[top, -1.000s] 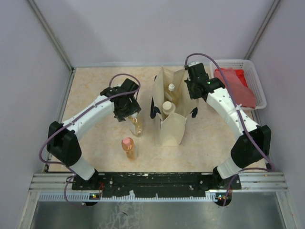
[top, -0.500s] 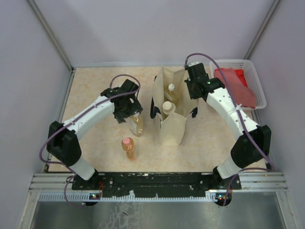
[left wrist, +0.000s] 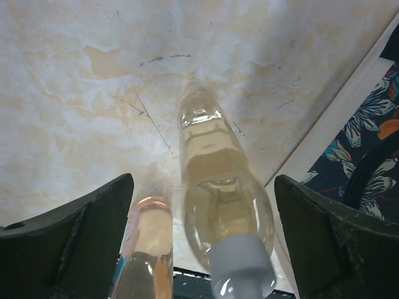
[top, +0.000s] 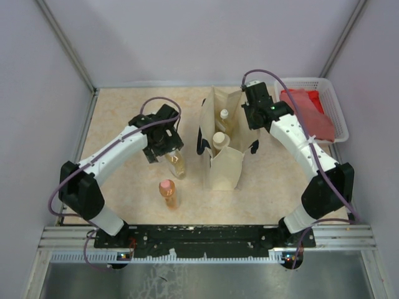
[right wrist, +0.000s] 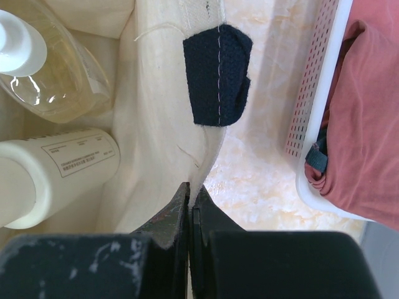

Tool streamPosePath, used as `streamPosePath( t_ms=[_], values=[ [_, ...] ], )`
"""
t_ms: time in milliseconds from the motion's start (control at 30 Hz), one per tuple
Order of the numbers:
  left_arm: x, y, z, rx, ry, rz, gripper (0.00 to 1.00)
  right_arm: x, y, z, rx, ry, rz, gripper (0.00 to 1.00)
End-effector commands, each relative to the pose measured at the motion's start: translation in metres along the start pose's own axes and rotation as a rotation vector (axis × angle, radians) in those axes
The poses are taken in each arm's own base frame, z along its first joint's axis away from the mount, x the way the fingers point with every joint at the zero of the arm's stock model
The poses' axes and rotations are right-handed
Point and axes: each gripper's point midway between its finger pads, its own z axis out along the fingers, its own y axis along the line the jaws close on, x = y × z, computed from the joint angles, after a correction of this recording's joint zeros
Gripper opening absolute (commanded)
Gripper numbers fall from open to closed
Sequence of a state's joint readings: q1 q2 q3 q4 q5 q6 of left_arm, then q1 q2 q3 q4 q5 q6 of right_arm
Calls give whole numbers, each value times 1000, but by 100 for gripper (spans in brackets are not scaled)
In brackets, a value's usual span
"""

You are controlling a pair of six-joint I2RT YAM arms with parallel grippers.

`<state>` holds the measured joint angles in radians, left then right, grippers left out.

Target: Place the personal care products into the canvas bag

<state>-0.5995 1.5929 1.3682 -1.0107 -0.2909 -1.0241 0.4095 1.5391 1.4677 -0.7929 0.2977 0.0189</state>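
Observation:
The beige canvas bag (top: 224, 163) stands upright mid-table. Inside it are an amber bottle with a white cap (top: 224, 116) and a cream bottle (top: 219, 139); both show in the right wrist view (right wrist: 53, 78) (right wrist: 56, 168). My right gripper (top: 250, 116) (right wrist: 193, 198) is shut on the bag's right rim (right wrist: 209, 159), beside the navy strap patch (right wrist: 217, 78). A second amber bottle (top: 176, 163) (left wrist: 221, 205) stands left of the bag. My left gripper (top: 163, 147) (left wrist: 202, 180) is open and straddles it, its fingers (left wrist: 75, 233) apart from it. An orange bottle with a pink cap (top: 168, 192) (left wrist: 146, 249) stands nearer the front.
A white plastic basket (top: 333, 106) (right wrist: 312, 93) with red cloth (right wrist: 368, 106) sits at the back right, close to my right arm. Dark floral fabric (left wrist: 374, 143) shows at the right edge of the left wrist view. Walls enclose the table on three sides.
My left gripper has shifted slightly left and stayed around the amber bottle on the table. The right gripper, the bag and the other bottles have not moved.

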Motion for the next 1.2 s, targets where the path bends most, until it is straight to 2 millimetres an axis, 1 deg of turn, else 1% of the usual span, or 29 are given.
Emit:
streamPosePath(
  t_ms=[0,100,367,500,600,767,867,933,1000,1100,1167],
  values=[
    [-18,2,-30,23,-62,-19,100,-9,-5,-2,20,-11,6,0],
    [-18,2,-33,36,-62,-10,100,-9,-5,-2,19,-11,4,0],
    [2,-7,-14,64,14,-17,100,-11,-5,-3,18,-13,-8,0],
    [7,-15,-10,76,32,-14,100,-10,-5,-2,18,-9,-14,0],
    [7,-16,-5,69,31,-19,100,-11,-5,-2,17,-12,-14,0],
    [11,-19,5,78,36,-18,96,-12,-5,-2,13,-11,-16,0],
    [14,-19,10,76,42,-14,93,-13,-5,-2,14,-14,-16,0],
    [14,-19,12,77,39,-12,89,-13,-5,-2,13,-13,-17,0],
    [14,-19,12,84,35,-10,81,-13,-4,-1,12,-11,-15,0],
    [13,-21,11,107,26,10,60,-12,-3,-1,10,-7,-14,0],
    [12,-22,9,119,23,26,43,-11,-4,0,12,-4,-15,0]
  ],
)
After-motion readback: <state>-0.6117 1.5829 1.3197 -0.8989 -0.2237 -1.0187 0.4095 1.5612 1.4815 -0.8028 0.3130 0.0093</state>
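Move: The open left fingers already straddle the upper part of the upright, white-capped clear bottle; its middle is about 2 cm right of the hand, about level fore and aft, and 6 cm below. The pink-capped orange bottle stands some 9 cm back and 1 cm left, 7 cm lower. The canvas bag's middle is roughly 17 cm right and 5 cm ahead, 4 cm lower. From the right hand, the clear bottle lies about 25 cm left, 10 cm back and 12 cm below. Up first by some 2.5 cm, then back down about 3 cm, the left hand shifts right by about 2 cm, centring its fingers on the clear bottle with only a slight roll. Near the end of the descent the wide-open fingers close to a little over half and pinch the bottle's sides at the shoulder, below the white cap. ##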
